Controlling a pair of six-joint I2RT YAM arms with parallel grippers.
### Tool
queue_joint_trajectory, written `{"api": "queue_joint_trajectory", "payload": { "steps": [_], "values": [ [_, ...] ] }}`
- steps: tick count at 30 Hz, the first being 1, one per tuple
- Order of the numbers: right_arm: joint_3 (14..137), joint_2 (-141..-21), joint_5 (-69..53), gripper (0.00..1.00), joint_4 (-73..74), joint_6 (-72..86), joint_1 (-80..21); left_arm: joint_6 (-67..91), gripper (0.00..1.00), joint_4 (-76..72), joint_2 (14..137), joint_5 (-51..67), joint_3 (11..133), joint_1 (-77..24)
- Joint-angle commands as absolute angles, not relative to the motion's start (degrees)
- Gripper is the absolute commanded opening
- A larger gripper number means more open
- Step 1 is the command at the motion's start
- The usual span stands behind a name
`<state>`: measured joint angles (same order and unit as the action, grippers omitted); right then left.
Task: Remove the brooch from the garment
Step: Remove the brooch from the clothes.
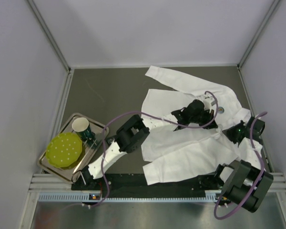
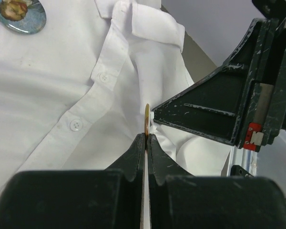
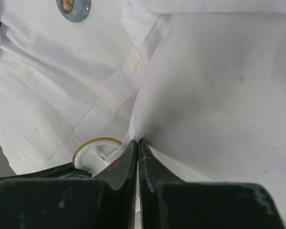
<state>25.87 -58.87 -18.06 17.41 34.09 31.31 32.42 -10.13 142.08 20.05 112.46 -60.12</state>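
Observation:
The garment [image 1: 181,143], a white collared shirt, lies spread over the dark table. My left gripper [image 2: 147,136] is shut on a thin round brooch [image 2: 147,117] seen edge-on, with a gold rim. In the right wrist view this brooch [image 3: 96,151] shows a white back with a pin, still against the cloth. My right gripper [image 3: 138,141] is shut on a raised fold of the garment [image 3: 205,86] just beside it. A second, blue round brooch [image 1: 220,110] sits pinned farther up near the collar. From above, the left gripper [image 1: 210,116] and the right gripper [image 1: 230,131] are close together.
A metal tray [image 1: 99,125] at the left holds a yellow-green dotted disc [image 1: 64,149] and a white cup [image 1: 80,126]. Purple cables [image 1: 128,114] loop over both arms. Grey walls enclose the table on three sides.

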Motion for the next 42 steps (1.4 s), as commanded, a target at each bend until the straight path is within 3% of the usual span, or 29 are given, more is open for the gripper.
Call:
{"api": "queue_joint_trajectory", "payload": {
  "steps": [1, 7, 8, 9, 13, 23, 33, 42],
  "values": [
    [25.6, -58.0, -17.8, 0.0, 19.4, 32.1, 31.6, 33.1, 0.0, -12.6, 142.1, 19.6, 117.5, -60.2],
    [27.5, -57.7, -16.4, 0.0, 20.9, 30.8, 31.6, 32.8, 0.0, -11.5, 142.6, 20.3, 118.5, -60.1],
    [27.9, -57.7, -16.3, 0.03, 20.9, 31.0, 31.6, 32.6, 0.0, -11.3, 142.6, 20.2, 118.5, -60.0],
    [28.2, -57.7, -16.5, 0.14, 21.0, 30.9, 31.6, 32.5, 0.0, -10.9, 142.6, 20.2, 118.5, -60.0],
    [30.8, -56.2, -17.4, 0.29, 22.1, 29.4, 31.6, 33.2, 0.0, -10.4, 142.9, 20.6, 118.6, -60.0],
    [29.7, -52.6, -20.7, 0.29, 22.1, 28.8, 31.6, 43.6, 0.0, -14.5, 144.4, 25.2, 117.4, -58.4],
    [31.3, -55.7, -23.4, 0.39, 21.0, 28.3, 31.6, 53.5, 0.0, -22.2, 147.1, 29.9, 115.2, -56.4],
    [30.9, -58.0, -24.6, 0.38, 16.7, 29.9, 31.6, 61.3, 0.0, -30.8, 148.4, 33.5, 112.6, -55.7]
  ]
}}
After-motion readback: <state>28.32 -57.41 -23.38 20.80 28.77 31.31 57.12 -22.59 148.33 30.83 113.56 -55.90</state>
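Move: The brooch is held by its rim in the left fingertips, about 1 cm to the right of that hand's point. From the right hand, whose shut fingers have a fold of the garment at their tips, the brooch lies some 3 cm to the left, 1 cm ahead and 1 cm higher. The blue badge is about 10 cm ahead of the right hand, 3 cm to its left and 5 cm below; the near placket button is roughly 5 cm ahead and 4 cm lower. The right fingers open to a good third of their range and let go of the cloth beside the brooch, then the hand rises about 2 cm and eases 1 cm left towards the brooch. Keeping its pinch on the rim, the left hand rolls some 25 degrees, its top tipping forward and its fingertips lifting, while it shifts just over 1 cm forward. ##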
